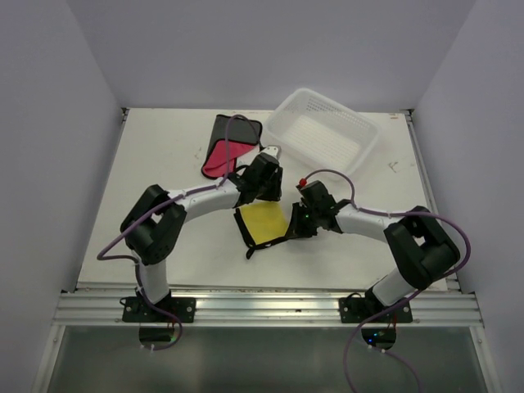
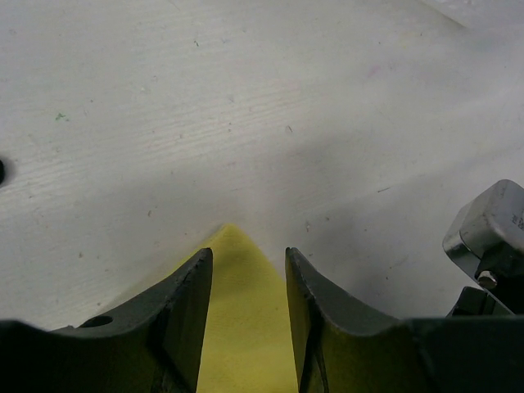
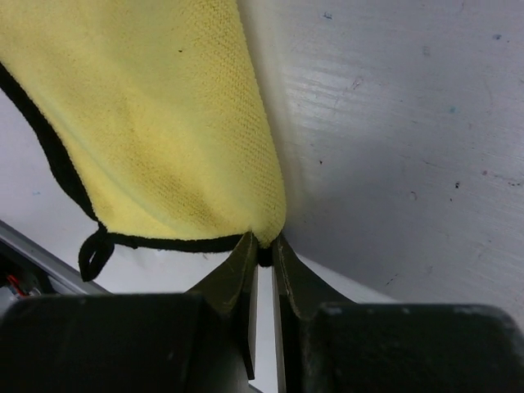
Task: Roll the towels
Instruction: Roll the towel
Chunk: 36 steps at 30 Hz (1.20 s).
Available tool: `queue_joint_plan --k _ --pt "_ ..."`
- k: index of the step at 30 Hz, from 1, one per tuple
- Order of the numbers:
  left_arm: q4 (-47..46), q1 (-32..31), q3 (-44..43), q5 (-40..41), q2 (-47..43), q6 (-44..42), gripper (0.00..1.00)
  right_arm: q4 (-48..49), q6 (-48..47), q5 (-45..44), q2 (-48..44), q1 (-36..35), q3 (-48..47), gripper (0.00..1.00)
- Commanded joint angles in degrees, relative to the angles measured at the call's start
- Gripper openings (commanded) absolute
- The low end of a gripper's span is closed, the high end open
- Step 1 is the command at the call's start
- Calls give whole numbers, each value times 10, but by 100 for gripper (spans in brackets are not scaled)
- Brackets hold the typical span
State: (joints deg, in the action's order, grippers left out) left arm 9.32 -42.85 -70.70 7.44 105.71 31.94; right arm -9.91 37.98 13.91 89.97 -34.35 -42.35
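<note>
A yellow towel (image 1: pixel 264 221) with black trim lies flat on the white table between the two arms. My left gripper (image 1: pixel 260 199) sits low over its far corner. In the left wrist view its jaws (image 2: pixel 248 254) stand apart, and the towel's pointed corner (image 2: pixel 241 327) lies on the table between them, unpinched. My right gripper (image 1: pixel 292 225) is at the towel's right edge. The right wrist view shows its jaws (image 3: pixel 262 241) shut on the black-trimmed corner of the towel (image 3: pixel 164 123), which is lifted a little there.
A second towel (image 1: pixel 229 147), red and black, lies folded at the back left of the table. A white plastic basket (image 1: pixel 360 123) stands at the back right. A black hanging loop (image 3: pixel 94 254) sticks out from the yellow towel's near edge.
</note>
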Motion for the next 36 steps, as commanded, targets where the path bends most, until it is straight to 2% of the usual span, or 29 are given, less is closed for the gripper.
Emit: queue_joint_plan --k 1,12,25,36 --pt "31 -13 -42 4 15 10 45 31 4 1 -4 1 24 8" --pt "110 -26 -94 46 62 25 47 86 34 7 13 2 49 0" --pt "136 -30 -108 88 82 39 47 124 47 7 6 1 70 0" --pt "176 -32 -155 121 163 27 46 128 39 4 -5 0 82 0"
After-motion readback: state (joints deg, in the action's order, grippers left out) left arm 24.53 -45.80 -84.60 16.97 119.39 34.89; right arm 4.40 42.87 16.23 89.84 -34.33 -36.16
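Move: The far right corner of the yellow towel lies some 7 cm below the left hand, about 1 cm to its right and 1 cm back. The towel's middle is about 7 cm nearer and 3 cm left of the left hand, the red towel some 15 cm ahead and 12 cm left, the white basket about 21 cm ahead and 14 cm right. The right hand, already pinching the towel's near right corner, has that far corner about 11 cm ahead and 2 cm left, nearly level. Keeping its pinch on the towel's near right corner, the right hand drags it about 1.5 cm left while its left side rolls up slightly. The left hand sinks some 5.5 cm towards the far right corner with open fingers, swerving a little right and back before returning, and rolls its left side up roughly 15 degrees; whether it touches the cloth can't be seen. ##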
